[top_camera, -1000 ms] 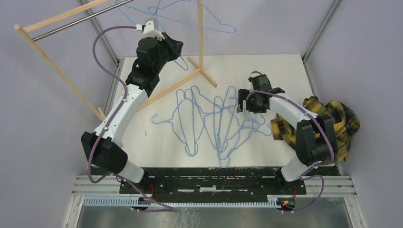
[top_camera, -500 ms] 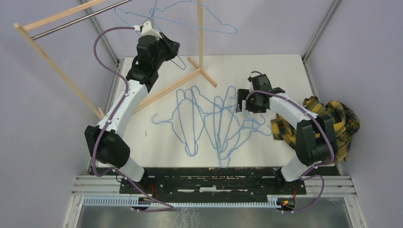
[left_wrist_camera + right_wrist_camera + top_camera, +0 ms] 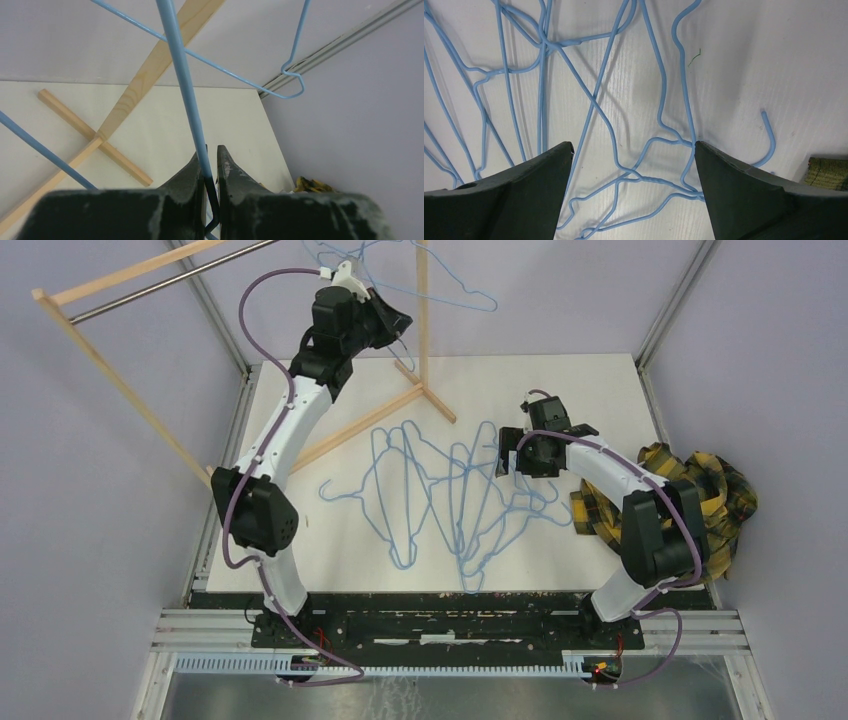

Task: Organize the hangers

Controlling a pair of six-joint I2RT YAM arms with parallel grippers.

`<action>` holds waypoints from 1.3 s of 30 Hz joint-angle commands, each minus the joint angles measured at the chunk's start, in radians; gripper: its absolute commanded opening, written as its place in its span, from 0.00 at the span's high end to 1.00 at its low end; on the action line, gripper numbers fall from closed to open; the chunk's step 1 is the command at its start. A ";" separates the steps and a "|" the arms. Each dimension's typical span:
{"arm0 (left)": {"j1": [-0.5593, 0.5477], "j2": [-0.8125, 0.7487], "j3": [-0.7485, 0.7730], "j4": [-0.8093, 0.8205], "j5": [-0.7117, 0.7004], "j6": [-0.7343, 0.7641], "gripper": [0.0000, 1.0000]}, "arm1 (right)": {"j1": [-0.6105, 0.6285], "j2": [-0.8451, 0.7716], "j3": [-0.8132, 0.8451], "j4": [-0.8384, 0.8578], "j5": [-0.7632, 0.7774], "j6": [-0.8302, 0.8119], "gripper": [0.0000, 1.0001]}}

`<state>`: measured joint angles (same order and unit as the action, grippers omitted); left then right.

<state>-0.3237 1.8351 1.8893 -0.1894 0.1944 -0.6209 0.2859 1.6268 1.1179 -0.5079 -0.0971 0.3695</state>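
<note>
My left gripper (image 3: 388, 322) is raised at the back of the table, next to the rack's upright post (image 3: 422, 310). It is shut on the wire of one light-blue hanger (image 3: 182, 75), whose frame (image 3: 470, 300) hangs in the air left of the post. Several more hangers (image 3: 450, 500) lie tangled on the white table. My right gripper (image 3: 507, 455) hovers low over the right side of that pile with its jaws wide open. In the right wrist view a hanger's twisted neck (image 3: 659, 180) lies between the fingers (image 3: 539, 170), untouched.
The wooden rack with its metal rod (image 3: 150, 285) stands at the back left, its crossed feet (image 3: 400, 405) on the table. A yellow plaid cloth (image 3: 690, 490) lies bunched at the table's right edge. Grey walls close in on all sides.
My left arm has swung to the right, carrying the held hanger toward the rack's post. The right arm has stayed over the pile.
</note>
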 commanded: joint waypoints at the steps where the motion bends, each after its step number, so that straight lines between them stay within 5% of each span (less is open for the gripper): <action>1: -0.018 0.057 0.085 -0.089 0.046 -0.034 0.97 | 0.001 0.011 0.033 0.037 0.000 -0.005 0.00; 8: -0.040 0.138 0.212 -0.214 0.008 0.021 0.86 | 0.002 0.030 0.042 0.041 -0.003 -0.001 0.00; 13: -0.041 0.109 0.184 -0.209 -0.006 0.060 0.56 | 0.001 0.028 0.046 0.037 -0.005 -0.002 0.00; 22: -0.041 -0.045 0.139 -0.193 0.009 0.131 0.22 | 0.001 -0.005 0.031 0.043 -0.013 0.007 0.00; 25: -0.041 -0.107 0.107 -0.189 0.026 0.156 0.00 | 0.000 -0.018 0.022 0.044 -0.011 0.007 0.00; 39: -0.040 -0.505 -0.290 -0.201 -0.110 0.301 0.01 | 0.009 -0.081 -0.060 0.045 -0.026 -0.014 0.00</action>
<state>-0.3622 1.4288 1.7195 -0.4015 0.1375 -0.4042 0.2863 1.6051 1.0851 -0.4850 -0.1074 0.3695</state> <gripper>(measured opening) 0.991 0.999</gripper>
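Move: My left hand grips the lower near corner of a blue hanger. The rack's metal rod, where its hook goes, lies about 8 cm ahead, level sideways and some 22 cm above. The far post stands roughly 10 cm ahead and 3 cm right, its top about 13 cm up. An already hung hanger is about 9 cm ahead, 3 cm right and 10 cm up. From my right hand the rod is some 24 cm ahead, 22 cm left, 50 cm up. With my left hand I ease the hanger about 2.5 cm right and a little forward, towards the post, then lower some 4 cm while my fingers start opening and let go of the wire. With them wide open I draw back about 12 cm, rising roughly 10 cm from the low point and drifting left, away from the hangers, tipping the fingers up a bit at the end. ##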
